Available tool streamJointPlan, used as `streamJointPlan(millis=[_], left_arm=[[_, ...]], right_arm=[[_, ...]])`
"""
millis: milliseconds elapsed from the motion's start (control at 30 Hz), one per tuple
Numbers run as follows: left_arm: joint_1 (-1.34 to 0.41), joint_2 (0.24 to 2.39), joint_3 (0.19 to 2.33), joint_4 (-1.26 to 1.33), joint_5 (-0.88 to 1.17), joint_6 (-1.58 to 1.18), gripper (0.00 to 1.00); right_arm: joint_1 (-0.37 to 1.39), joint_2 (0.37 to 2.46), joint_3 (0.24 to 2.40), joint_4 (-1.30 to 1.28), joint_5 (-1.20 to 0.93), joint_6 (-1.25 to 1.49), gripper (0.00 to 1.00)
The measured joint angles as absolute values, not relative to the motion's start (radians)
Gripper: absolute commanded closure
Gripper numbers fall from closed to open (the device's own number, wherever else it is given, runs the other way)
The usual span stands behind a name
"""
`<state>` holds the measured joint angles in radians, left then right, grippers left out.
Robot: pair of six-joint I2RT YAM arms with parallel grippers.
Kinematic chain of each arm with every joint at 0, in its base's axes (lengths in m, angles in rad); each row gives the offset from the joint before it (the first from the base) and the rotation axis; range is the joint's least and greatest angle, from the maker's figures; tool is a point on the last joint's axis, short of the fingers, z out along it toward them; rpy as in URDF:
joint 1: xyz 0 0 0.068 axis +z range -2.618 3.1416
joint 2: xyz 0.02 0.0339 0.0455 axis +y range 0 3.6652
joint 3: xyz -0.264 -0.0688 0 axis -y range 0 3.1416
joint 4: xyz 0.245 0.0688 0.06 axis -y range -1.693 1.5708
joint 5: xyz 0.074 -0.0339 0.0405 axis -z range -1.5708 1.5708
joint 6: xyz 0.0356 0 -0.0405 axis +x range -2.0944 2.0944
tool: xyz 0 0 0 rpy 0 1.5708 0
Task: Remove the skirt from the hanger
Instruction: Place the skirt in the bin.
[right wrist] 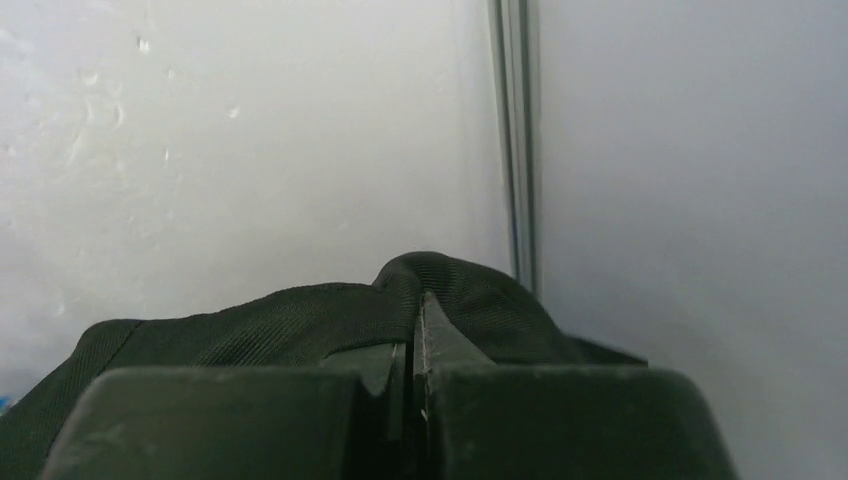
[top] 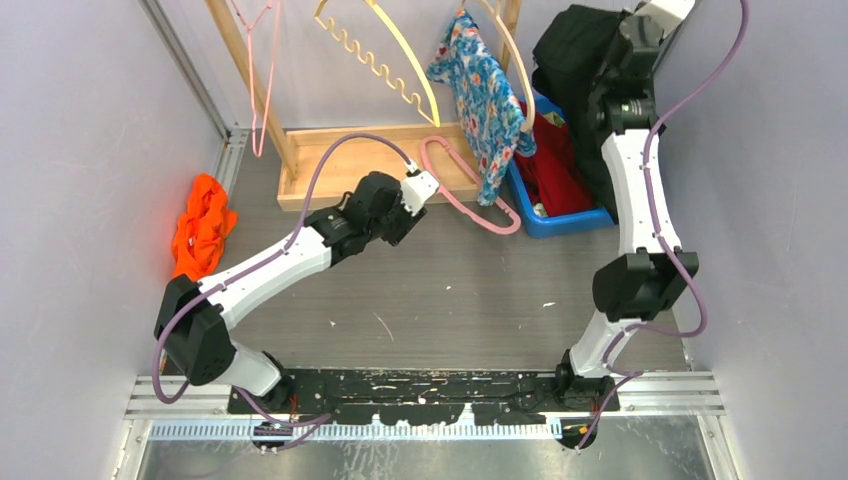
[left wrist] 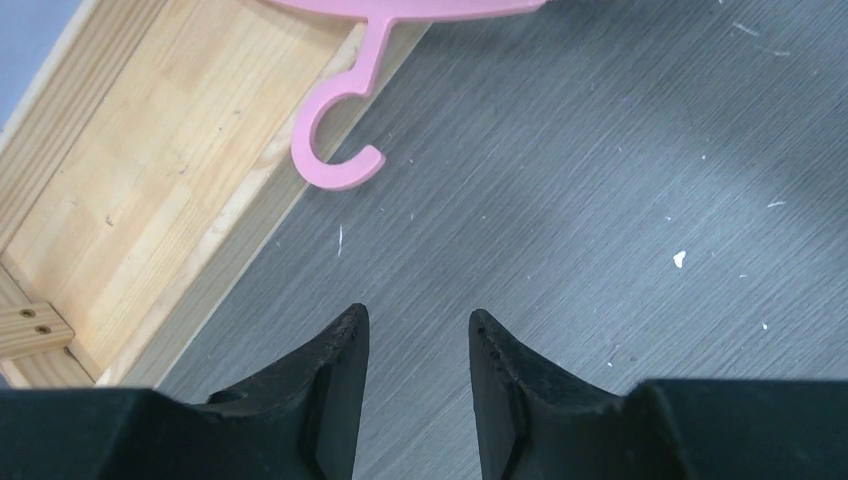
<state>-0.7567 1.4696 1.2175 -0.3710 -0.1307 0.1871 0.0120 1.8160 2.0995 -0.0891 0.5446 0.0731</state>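
Observation:
The black skirt (top: 572, 45) hangs bunched at the far right, high above the blue bin, and fills the lower right wrist view (right wrist: 250, 325). My right gripper (right wrist: 418, 300) is shut on a fold of it, with cloth pinched between the fingertips. The pink hanger (top: 470, 195) lies bare, partly over the tray and partly over the grey table, its hook (left wrist: 340, 150) resting over the edge of the wooden tray. My left gripper (left wrist: 418, 320) hovers just near of that hook, open with nothing between the fingers; from above the left gripper (top: 425, 185) sits at the hanger's left end.
A wooden rack base (top: 340, 150) stands at the back with yellow hangers (top: 390, 60) and a pink wire hanger (top: 262, 80). A floral garment (top: 480, 90) hangs there. A blue bin (top: 560, 215) holds red clothes. An orange cloth (top: 203, 225) lies at the left.

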Motion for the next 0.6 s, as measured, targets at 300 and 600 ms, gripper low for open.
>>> streamJointPlan(millis=[300,600], left_arm=[[-0.757,1.457,1.178,-0.381,-0.130,0.182,0.59],[-0.755,1.436,1.168,-0.404,-0.130,0.160,0.59]], right_arm=[[0.014,1.663,1.647,-0.068,0.601,0.179,0.99],[-0.088,1.810,1.573,-0.271,0.518,0.383,0.99]])
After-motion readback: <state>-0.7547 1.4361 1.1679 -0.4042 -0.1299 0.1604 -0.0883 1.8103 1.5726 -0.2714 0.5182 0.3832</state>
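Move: The black skirt is already pinched in my right fingers. The middle of the blue bin lies some 43 cm below them, about 8 cm to the left and 5 cm back. The red garment in the bin sits 12 cm left and 6 cm back, as low as the bin. The floral garment hangs about 32 cm left, 5 cm back and 20 cm lower. From my left hand the bin is about 15 cm ahead, 44 cm right and 13 cm lower. I lower my right hand fast into the space over the bin's right part, about 28 cm almost straight down, keeping my fingers shut on the black skirt. On the way the hand tips over by some 30 degrees, so that the fingers turn from nearly level to pointing down towards the bin. ##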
